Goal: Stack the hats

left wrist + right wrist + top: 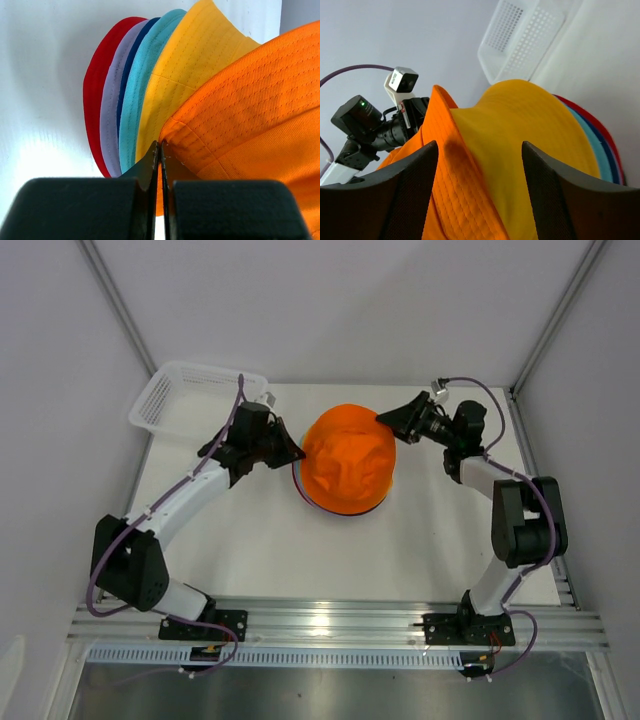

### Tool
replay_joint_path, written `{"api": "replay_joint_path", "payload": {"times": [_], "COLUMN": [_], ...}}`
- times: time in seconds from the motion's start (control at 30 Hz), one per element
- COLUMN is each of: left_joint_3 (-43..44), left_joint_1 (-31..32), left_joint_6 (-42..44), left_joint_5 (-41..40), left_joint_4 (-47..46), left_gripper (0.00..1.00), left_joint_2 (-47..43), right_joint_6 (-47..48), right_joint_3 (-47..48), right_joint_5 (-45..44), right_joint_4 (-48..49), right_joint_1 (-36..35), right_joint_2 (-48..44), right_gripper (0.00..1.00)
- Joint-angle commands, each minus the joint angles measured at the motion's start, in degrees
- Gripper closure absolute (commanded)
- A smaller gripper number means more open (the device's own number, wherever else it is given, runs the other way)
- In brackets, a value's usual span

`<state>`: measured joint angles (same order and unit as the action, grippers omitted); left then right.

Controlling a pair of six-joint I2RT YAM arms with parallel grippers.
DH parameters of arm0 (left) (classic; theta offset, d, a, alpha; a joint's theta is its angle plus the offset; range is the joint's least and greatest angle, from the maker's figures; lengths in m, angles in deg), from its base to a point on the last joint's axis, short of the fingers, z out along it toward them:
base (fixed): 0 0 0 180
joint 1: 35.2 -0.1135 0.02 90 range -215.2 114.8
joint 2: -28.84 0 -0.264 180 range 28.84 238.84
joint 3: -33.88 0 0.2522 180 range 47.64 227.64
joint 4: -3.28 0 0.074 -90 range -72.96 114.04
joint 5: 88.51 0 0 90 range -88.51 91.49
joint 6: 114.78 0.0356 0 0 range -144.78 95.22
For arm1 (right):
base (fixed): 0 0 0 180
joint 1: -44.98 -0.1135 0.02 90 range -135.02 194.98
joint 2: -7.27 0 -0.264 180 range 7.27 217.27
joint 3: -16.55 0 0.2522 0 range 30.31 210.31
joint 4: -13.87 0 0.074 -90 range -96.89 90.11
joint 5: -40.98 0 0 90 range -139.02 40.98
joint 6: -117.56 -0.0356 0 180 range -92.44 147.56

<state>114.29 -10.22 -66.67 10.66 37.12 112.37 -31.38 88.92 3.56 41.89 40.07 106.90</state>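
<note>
The hats lie stacked in the middle of the table, with the orange hat (347, 468) on top. In the left wrist view the brims fan out: red (95, 90), lilac (111, 100), dark blue (126, 75), teal (142, 85), yellow (185, 65), orange (250, 90). My left gripper (161, 145) is shut on the orange hat's brim at the stack's left edge (298, 453). My right gripper (480, 150) is open at the stack's upper right (385, 422). Its fingers straddle the raised orange brim (450, 165) and the yellow hat (530, 125) without touching them.
A white slatted basket (190, 400) stands at the table's back left corner, just behind the left arm, and shows in the right wrist view too (525, 35). White walls close in the table on three sides.
</note>
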Motion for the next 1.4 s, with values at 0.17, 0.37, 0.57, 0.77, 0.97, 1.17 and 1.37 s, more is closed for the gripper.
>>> {"api": "replay_joint_path", "payload": {"times": [0.17, 0.37, 0.57, 0.77, 0.97, 1.17, 1.37], "left_joint_3": [4.0, 4.5, 5.2, 6.5, 6.9, 4.2, 0.6], "left_joint_1": [-0.5, -0.5, -0.5, -0.6, -0.6, -0.6, -0.6], "left_joint_6": [1.5, 0.8, 0.5, 0.8, 1.4, 1.1, 1.1], "left_joint_5": [-1.2, -1.7, -2.0, -1.6, -2.9, -4.7, -5.5], "left_joint_4": [0.9, 1.5, 2.3, 2.6, 4.4, 5.0, 4.1], "left_gripper": [0.99, 0.99, 0.99, 0.99, 0.99, 0.99, 0.99], "left_joint_2": [1.5, 1.6, 1.1, 0.3, 0.8, 0.8, 0.2], "right_joint_6": [-11.2, -7.8, 3.9, 12.0, 11.1, 15.8, 14.9], "right_joint_3": [0.6, -0.1, 1.9, 10.5, 10.6, 8.8, 4.4], "right_joint_5": [1.3, 1.3, -3.5, -11.5, -12.6, -16.4, -16.6], "right_joint_4": [18.1, 14.0, -4.7, -31.1, -30.3, -32.7, -28.9], "right_joint_1": [-1.9, -2.7, -2.7, -2.6, -4.3, -6.6, -8.5], "right_joint_2": [3.7, 3.5, 0.9, 3.3, 7.8, 10.2, 10.0], "right_gripper": [0.41, 0.94, 1.0, 1.0, 1.0, 1.0, 1.0]}}
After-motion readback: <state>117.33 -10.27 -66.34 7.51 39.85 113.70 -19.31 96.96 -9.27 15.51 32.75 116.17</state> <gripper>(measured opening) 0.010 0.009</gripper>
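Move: The right hand hangs open around the raised far-right edge of the orange hat; the hat's middle lies roughly 9 cm back, 7 cm left and some 4 cm below. The yellow hat, top of the stack beneath, is about 10 cm back, 8 cm left and 8 cm lower than that hand. The left hand already holds the orange brim, with the hat's middle about 11 cm right, 1 cm back and level; the yellow hat sits 10 cm right, 2 cm back and 4 cm below. The right fingers pinch shut on the orange hat's brim while edging about 2 cm left and 1 cm up, then draw it down some 12 cm over the stack's right side, first drifting 3 cm forward, then easing left and slightly back as the fingertips tip further down. The left hand keeps its pinch on the opposite brim, staying nearly in place. ##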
